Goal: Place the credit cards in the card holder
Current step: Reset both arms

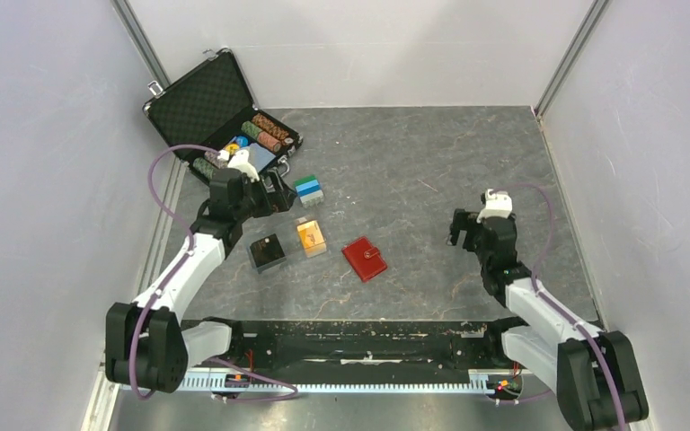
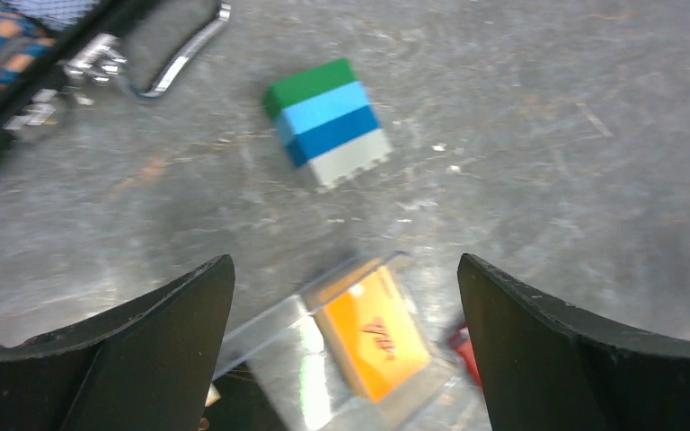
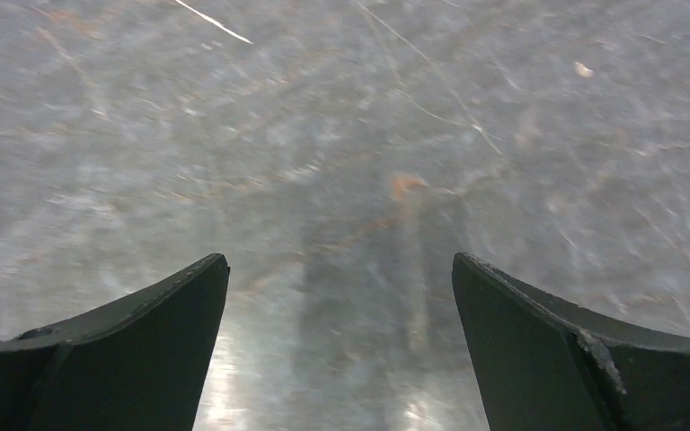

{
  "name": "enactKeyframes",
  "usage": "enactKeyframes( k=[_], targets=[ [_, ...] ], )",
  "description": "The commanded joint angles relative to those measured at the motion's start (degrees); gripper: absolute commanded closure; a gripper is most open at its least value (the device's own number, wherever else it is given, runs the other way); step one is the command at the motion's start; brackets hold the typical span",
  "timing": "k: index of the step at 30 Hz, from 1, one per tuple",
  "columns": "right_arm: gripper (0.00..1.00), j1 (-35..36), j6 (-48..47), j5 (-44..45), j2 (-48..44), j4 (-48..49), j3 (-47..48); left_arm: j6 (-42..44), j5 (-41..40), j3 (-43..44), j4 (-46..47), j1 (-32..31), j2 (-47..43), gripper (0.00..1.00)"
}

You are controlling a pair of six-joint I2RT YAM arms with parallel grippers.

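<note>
The orange credit cards (image 1: 311,235) lie stacked in a clear plastic box left of the table's middle. In the left wrist view the top orange card (image 2: 373,332) shows low between my fingers, blurred. The red card holder (image 1: 365,259) lies closed and flat just to the right of the cards; only a red sliver (image 2: 467,348) of it shows by my left gripper's right finger. My left gripper (image 1: 280,193) (image 2: 343,260) hovers open behind the cards, holding nothing. My right gripper (image 1: 461,232) (image 3: 340,259) is open over bare table, well right of the card holder.
An open black chip case (image 1: 199,101) with rows of poker chips (image 1: 265,132) sits at the back left. A green, blue and grey striped block (image 1: 308,190) (image 2: 331,135) lies by the left gripper. A small black square box (image 1: 268,252) sits left of the cards.
</note>
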Motion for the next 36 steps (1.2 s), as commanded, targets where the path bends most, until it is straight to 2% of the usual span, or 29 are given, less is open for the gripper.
enactKeyframes(
  k=[1, 4, 7, 9, 12, 15, 16, 18, 19, 21, 23, 29, 36],
  targets=[
    [0.02, -0.3, -9.2, 12.8, -3.6, 20.1, -10.7, 14.8, -10.9, -7.6, 8.5, -0.1, -4.0, 0.0],
    [0.02, -0.6, -15.2, 12.8, -1.7, 31.5, -17.6, 17.4, -15.6, -14.1, 18.0, 0.0, -3.7, 0.0],
    [0.02, -1.0, -16.8, 13.1, 3.8, 42.6, -22.4, 21.8, -18.1, -18.5, 27.2, 0.0, -0.9, 0.0],
    [0.02, -1.3, -19.1, 12.1, 6.5, 44.1, -21.1, 23.4, -17.7, -22.1, 36.3, 0.1, 0.3, 0.0],
    [0.02, -2.2, -20.0, 10.6, 10.3, 52.9, -21.3, 28.8, -15.6, -27.4, 53.2, 0.2, 4.7, 0.0],
    [0.02, -3.5, -21.0, 8.6, 14.2, 55.2, -19.3, 30.2, -14.0, -27.7, 57.5, 1.0, 9.3, 0.0],
    [0.02, -4.1, -21.2, 7.8, 16.3, 58.6, -19.9, 29.7, -13.7, -27.7, 59.8, 1.6, 11.0, 0.0],
    [0.02, -4.8, -20.4, 8.8, 21.5, 69.1, -23.3, 27.4, -11.3, -27.0, 58.6, 4.6, 12.0, 0.0],
    [0.02, -4.9, -20.9, 8.8, 22.8, 74.2, -24.4, 27.0, -9.6, -27.8, 62.0, 5.4, 13.9, 0.0],
    [0.02, -4.9, -20.5, 8.6, 21.2, 67.7, -23.0, 26.6, -9.4, -28.9, 67.5, 5.7, 16.8, 0.0],
    [0.02, -4.9, -20.6, 8.7, 22.2, 71.7, -23.7, 26.4, -9.9, -27.9, 64.3, 5.9, 16.0, 0.0],
    [0.02, -4.9, -20.4, 8.8, 21.8, 71.0, -23.7, 24.1, -16.3, -26.4, 62.7, 5.9, 16.8, 0.0],
    [0.02, -4.9, -20.4, 8.7, 21.9, 71.1, -23.8, 24.2, -16.5, -26.4, 62.5, 5.8, 16.8, 0.0]
  ],
)
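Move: Neither hand goes for anything. The card holder lies about 22 cm right of the left hand, 13 cm back and 15 cm below. The toy blocks are some 5 cm ahead and 6 cm right of that hand, the orange card box 7 cm back and 7 cm right, and the black card box 11 cm back and 5 cm left. From the right hand the card holder is about 28 cm left, 7 cm back and 7 cm below. Both empty hands head out to their own sides, away from the card holder, fingers staying wide open. The left sinks about 9 cm early on while drifting some 10 cm left, its left side rolling up and fingertips tipping up. The right goes 6 cm right, dipping down and back, then forward and up about 7 cm, its right side rolling up and fingertips lifting. ##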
